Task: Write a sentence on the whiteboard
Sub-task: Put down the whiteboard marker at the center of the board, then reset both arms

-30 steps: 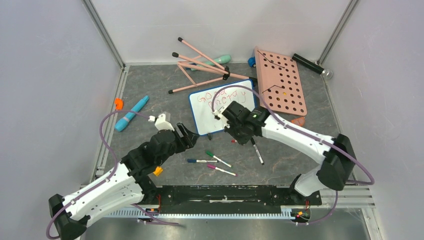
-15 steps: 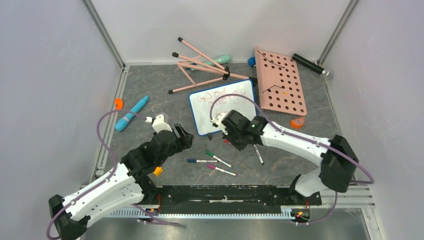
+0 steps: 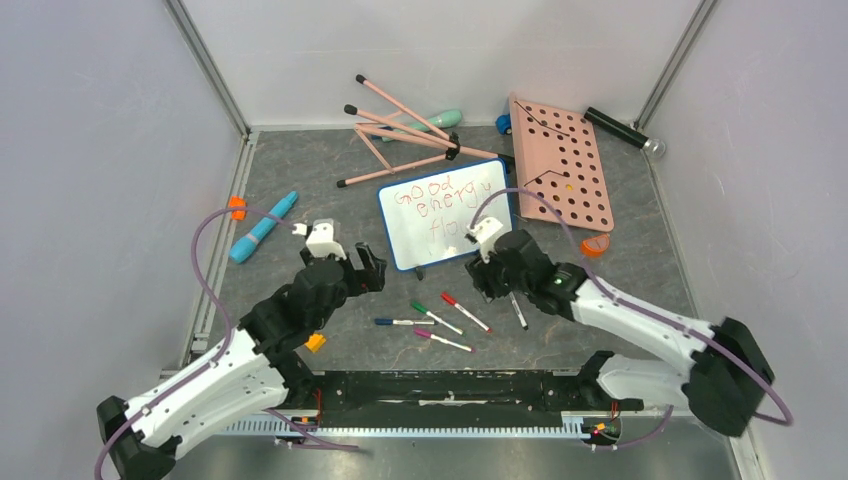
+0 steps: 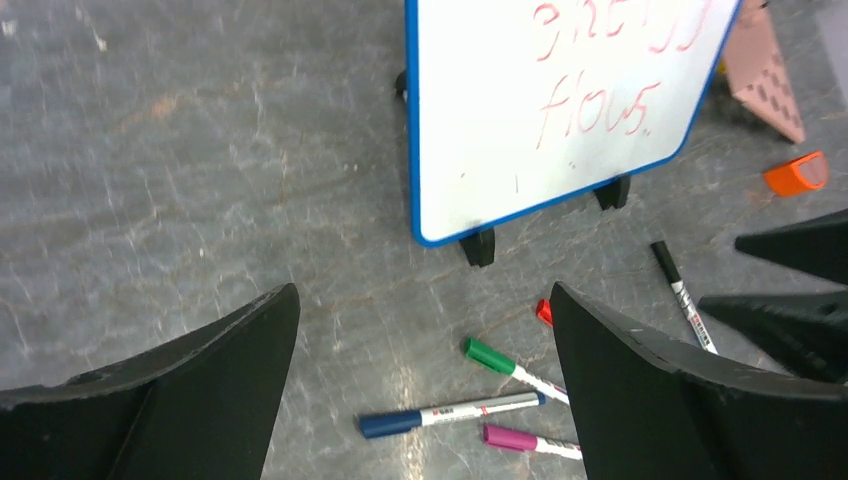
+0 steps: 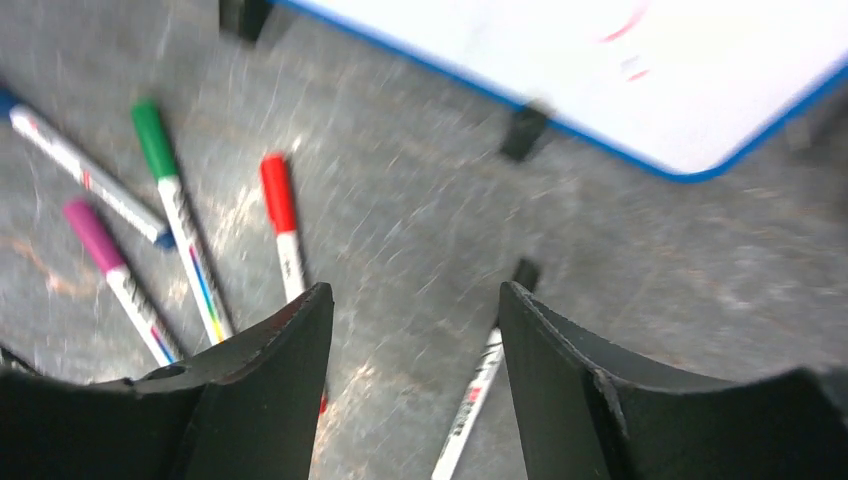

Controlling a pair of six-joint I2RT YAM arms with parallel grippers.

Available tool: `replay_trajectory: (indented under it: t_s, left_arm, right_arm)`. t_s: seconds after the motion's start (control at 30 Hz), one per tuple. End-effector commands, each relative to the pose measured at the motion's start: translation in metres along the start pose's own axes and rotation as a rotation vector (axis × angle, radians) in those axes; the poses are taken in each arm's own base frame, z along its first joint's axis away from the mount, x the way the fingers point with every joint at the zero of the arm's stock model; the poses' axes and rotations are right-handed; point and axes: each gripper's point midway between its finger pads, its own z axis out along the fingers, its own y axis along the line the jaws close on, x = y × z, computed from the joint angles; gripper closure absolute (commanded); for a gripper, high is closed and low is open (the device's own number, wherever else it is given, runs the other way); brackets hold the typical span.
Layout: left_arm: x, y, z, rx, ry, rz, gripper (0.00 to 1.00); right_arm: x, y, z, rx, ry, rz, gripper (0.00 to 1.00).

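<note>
The whiteboard, blue-rimmed on small black feet, stands mid-table with the red sentence in three lines. Its bottom line reads "flows" in the left wrist view. My right gripper hovers just off the board's near right corner, open and empty. A red marker lies capped on the table below it, and a black marker lies beside it. My left gripper is open wide and empty, near the board's left corner.
Green, blue and magenta markers lie in front of the board. A pink pegboard, a pink tripod and a black flashlight sit at the back. A blue pen-like object lies at the left.
My right gripper opened and let go of the red marker, which now lies on the table. The right hand turned and sank a little, uncovering the third line. My left gripper opened wider.
</note>
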Motion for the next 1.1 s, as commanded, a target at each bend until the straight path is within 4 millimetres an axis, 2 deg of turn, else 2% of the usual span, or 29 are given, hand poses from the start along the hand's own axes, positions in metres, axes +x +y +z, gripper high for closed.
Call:
replay_trajectory:
  t_s: [0.0, 0.1, 0.13, 0.23, 0.37, 0.43, 0.5, 0.57, 0.6, 0.67, 0.73, 0.77, 0.9, 1.0, 1.07]
  left_arm:
    - [-0.033, -0.006, -0.004, 0.096, -0.202, 0.114, 0.0]
    - [-0.036, 0.004, -0.001, 0.052, -0.24, 0.156, 0.0]
    - [-0.036, 0.009, 0.002, 0.02, -0.24, 0.183, 0.0]
    - [-0.036, 0.028, 0.01, -0.112, -0.238, 0.269, 0.0]
    - [-0.046, 0.05, 0.018, -0.263, -0.307, 0.343, 0.0]
    - [-0.057, 0.058, 0.02, -0.308, -0.377, 0.356, 0.0]
    - [-0.065, 0.073, 0.024, -0.359, -0.416, 0.342, 0.0]
    - [-0.069, 0.097, 0.029, -0.413, -0.449, 0.291, 0.0]
    - [-0.067, 0.109, 0.03, -0.43, -0.468, 0.265, 0.0]
    - [-0.067, 0.121, 0.03, -0.408, -0.56, 0.226, 0.0]
    - [-0.06, 0.136, 0.032, -0.407, -0.608, 0.206, 0.01]
    - [-0.058, 0.141, 0.034, -0.416, -0.602, 0.209, 0.0]
    - [-0.048, 0.154, 0.054, -0.462, -0.523, 0.342, 0.0]
    - [-0.049, 0.151, 0.07, -0.408, -0.532, 0.367, 0.01]
    - [-0.05, 0.143, 0.087, -0.331, -0.492, 0.418, 0.12]
  right_arm:
    - [-0.062, -0.047, -0.036, 0.227, -0.347, 0.114, 0.38]
    - [-0.059, -0.085, -0.062, 0.436, -0.51, 0.201, 0.36]
    - [-0.053, -0.098, -0.071, 0.512, -0.561, 0.242, 0.32]
    - [-0.023, -0.137, -0.096, 0.762, -0.643, 0.294, 0.3]
    - [-0.008, -0.157, -0.117, 0.853, -0.746, 0.302, 0.31]
    - [0.005, -0.169, -0.122, 0.912, -0.733, 0.294, 0.31]
    - [0.019, -0.184, -0.125, 0.968, -0.726, 0.315, 0.31]
    - [0.033, -0.197, -0.13, 1.005, -0.789, 0.353, 0.29]
    - [0.048, -0.202, -0.131, 1.024, -0.832, 0.361, 0.28]
    - [0.057, -0.196, -0.131, 0.967, -0.935, 0.303, 0.16]
    - [0.065, -0.197, -0.121, 0.958, -0.857, 0.211, 0.03]
    - [0.069, -0.2, -0.114, 0.958, -0.791, 0.193, 0.02]
    - [0.081, -0.202, -0.116, 0.99, -0.788, 0.216, 0.02]
    - [0.089, -0.204, -0.109, 0.983, -0.745, 0.229, 0.02]
    - [0.092, -0.204, -0.111, 0.986, -0.758, 0.247, 0.02]
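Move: The red marker already lies loose on the table, about 5 cm back and 5 cm left of the right hand and 6 cm below; the black marker is 10 cm to the right of it, 2 cm farther out. From that hand the whiteboard's middle is roughly 17 cm ahead, 10 cm left, the orange block 10 cm ahead, 24 cm right. The red marker is some 11 cm back, 20 cm right and 15 cm below the left hand. From the red marker, already released, the right hand backs off empty: first up and forward, then sweeping about 24 cm right towards the orange block, ending some 10 cm higher as it tips up, swings clockwise and opens wider. The left hand, still open, also retreats, 15 cm left and some forward, then sinking, rolling and turning counter-clockwise. ##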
